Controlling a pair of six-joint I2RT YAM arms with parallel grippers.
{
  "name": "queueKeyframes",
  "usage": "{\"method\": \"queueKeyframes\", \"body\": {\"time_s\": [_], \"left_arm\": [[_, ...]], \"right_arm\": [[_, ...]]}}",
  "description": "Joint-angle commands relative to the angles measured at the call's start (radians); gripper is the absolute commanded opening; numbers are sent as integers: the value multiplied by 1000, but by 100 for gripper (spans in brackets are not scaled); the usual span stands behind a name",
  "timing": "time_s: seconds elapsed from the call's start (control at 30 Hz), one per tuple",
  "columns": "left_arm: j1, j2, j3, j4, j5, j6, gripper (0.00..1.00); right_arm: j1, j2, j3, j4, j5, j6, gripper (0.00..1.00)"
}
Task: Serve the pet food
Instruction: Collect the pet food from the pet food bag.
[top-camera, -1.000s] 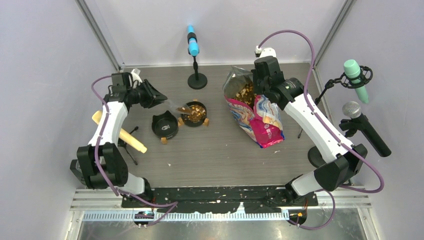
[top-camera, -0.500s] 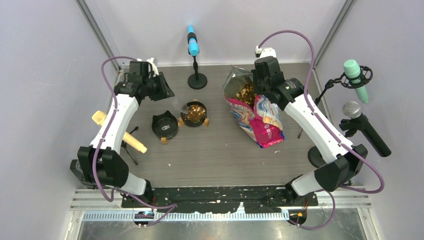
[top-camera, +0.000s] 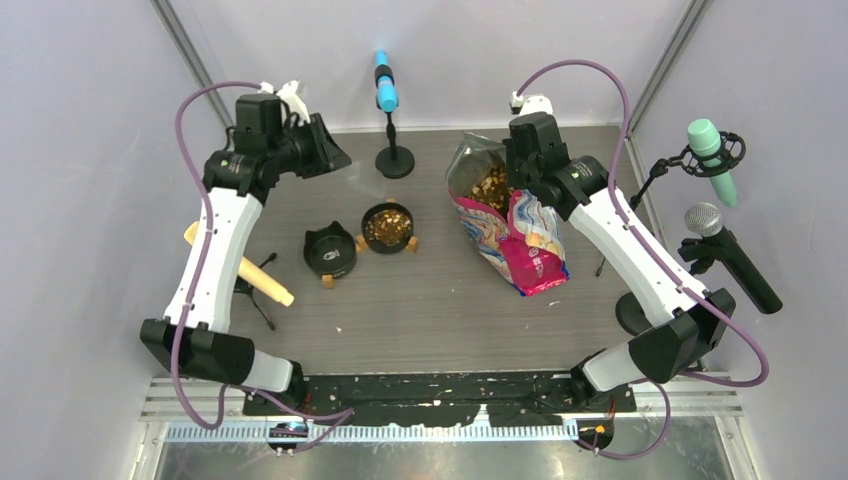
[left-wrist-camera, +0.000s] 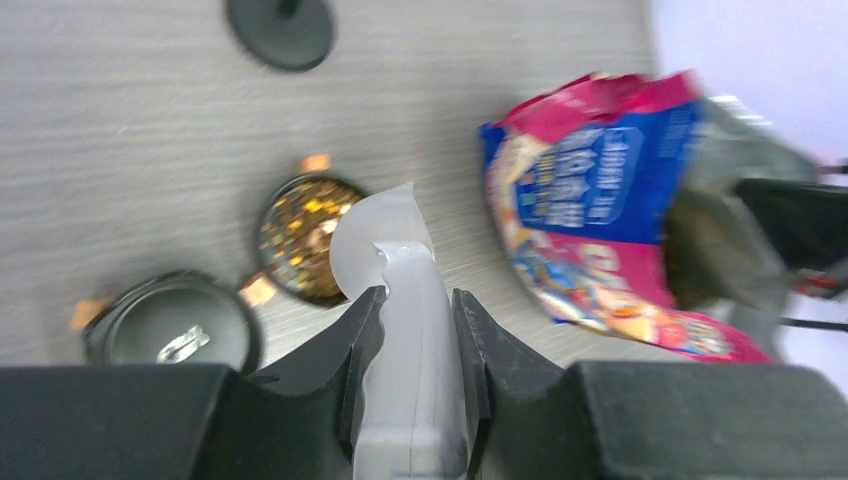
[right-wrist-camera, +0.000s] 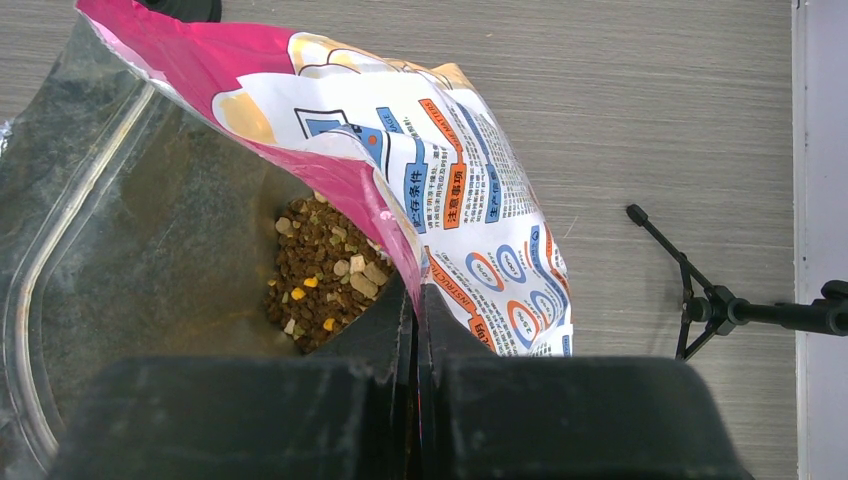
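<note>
Pet food (top-camera: 388, 226) fills one black bowl (left-wrist-camera: 300, 235); more pet food (right-wrist-camera: 320, 270) lies inside the open pink, white and blue bag (top-camera: 512, 228). A second black bowl (top-camera: 330, 250) beside the first holds no pellets. My left gripper (left-wrist-camera: 415, 295) is shut on the handle of a translucent scoop (left-wrist-camera: 385, 235), held high above the table behind the bowls. No pellets show in the scoop. In the top view the left gripper (top-camera: 322, 152) is back-left of the bowls. My right gripper (right-wrist-camera: 415, 300) is shut on the bag's (right-wrist-camera: 450, 140) upper edge, holding its mouth open.
A blue microphone (top-camera: 385, 85) on a round-based stand (top-camera: 395, 160) stands behind the bowls. A beige cylinder on a small tripod (top-camera: 240, 265) sits at the left. Green (top-camera: 712, 150) and grey (top-camera: 720, 240) microphones stand at the right, near a tripod leg (right-wrist-camera: 700, 300).
The left arm tipped kibble from the scoop into the bowl, then lifted and drew back toward the rear wall with the scoop. The right arm and bag have stayed put.
</note>
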Motion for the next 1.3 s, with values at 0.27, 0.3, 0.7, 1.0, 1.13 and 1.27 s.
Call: {"method": "queueKeyframes", "body": {"time_s": [0.27, 0.3, 0.7, 1.0, 1.13, 1.27], "left_arm": [[-138, -62, 117, 389, 351, -196, 0], [-157, -50, 118, 410, 353, -202, 0], [-319, 105, 235, 249, 230, -90, 0], [-463, 311, 346, 181, 88, 10, 0], [-517, 339, 311, 249, 3, 77, 0], [-538, 378, 295, 275, -30, 77, 0]], "right_arm": [[-2, -59, 52, 4, -26, 1, 5], [-2, -61, 53, 1, -28, -1, 5], [-3, -57, 102, -59, -24, 14, 5], [-2, -62, 73, -40, -44, 18, 5], [-2, -66, 68, -37, -45, 32, 5], [-4, -68, 69, -34, -38, 38, 5]]}}
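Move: The left gripper already holds the clear scoop. The pet food in the open bag lies some 31 cm to its right, about 3 cm farther out and 15 cm lower. The filled bowl is about 7 cm to the gripper's right, 5 cm ahead and 28 cm down; the empty bowl lies about 6 cm to its left, level with it and equally low. From the right gripper, pinching the bag's rim, the food is 4 cm left, 5 cm ahead and 13 cm below. Swing the left gripper about 25 cm right, away from the bowls to the pet food bag, arching up some 13 cm on the way and sinking back to the starting height. Turn it about 30 degrees clockwise so the scoop points into the bag's mouth, and keep the scoop gripped. Keep the right gripper pinching the rim, easing back about a centimetre. ##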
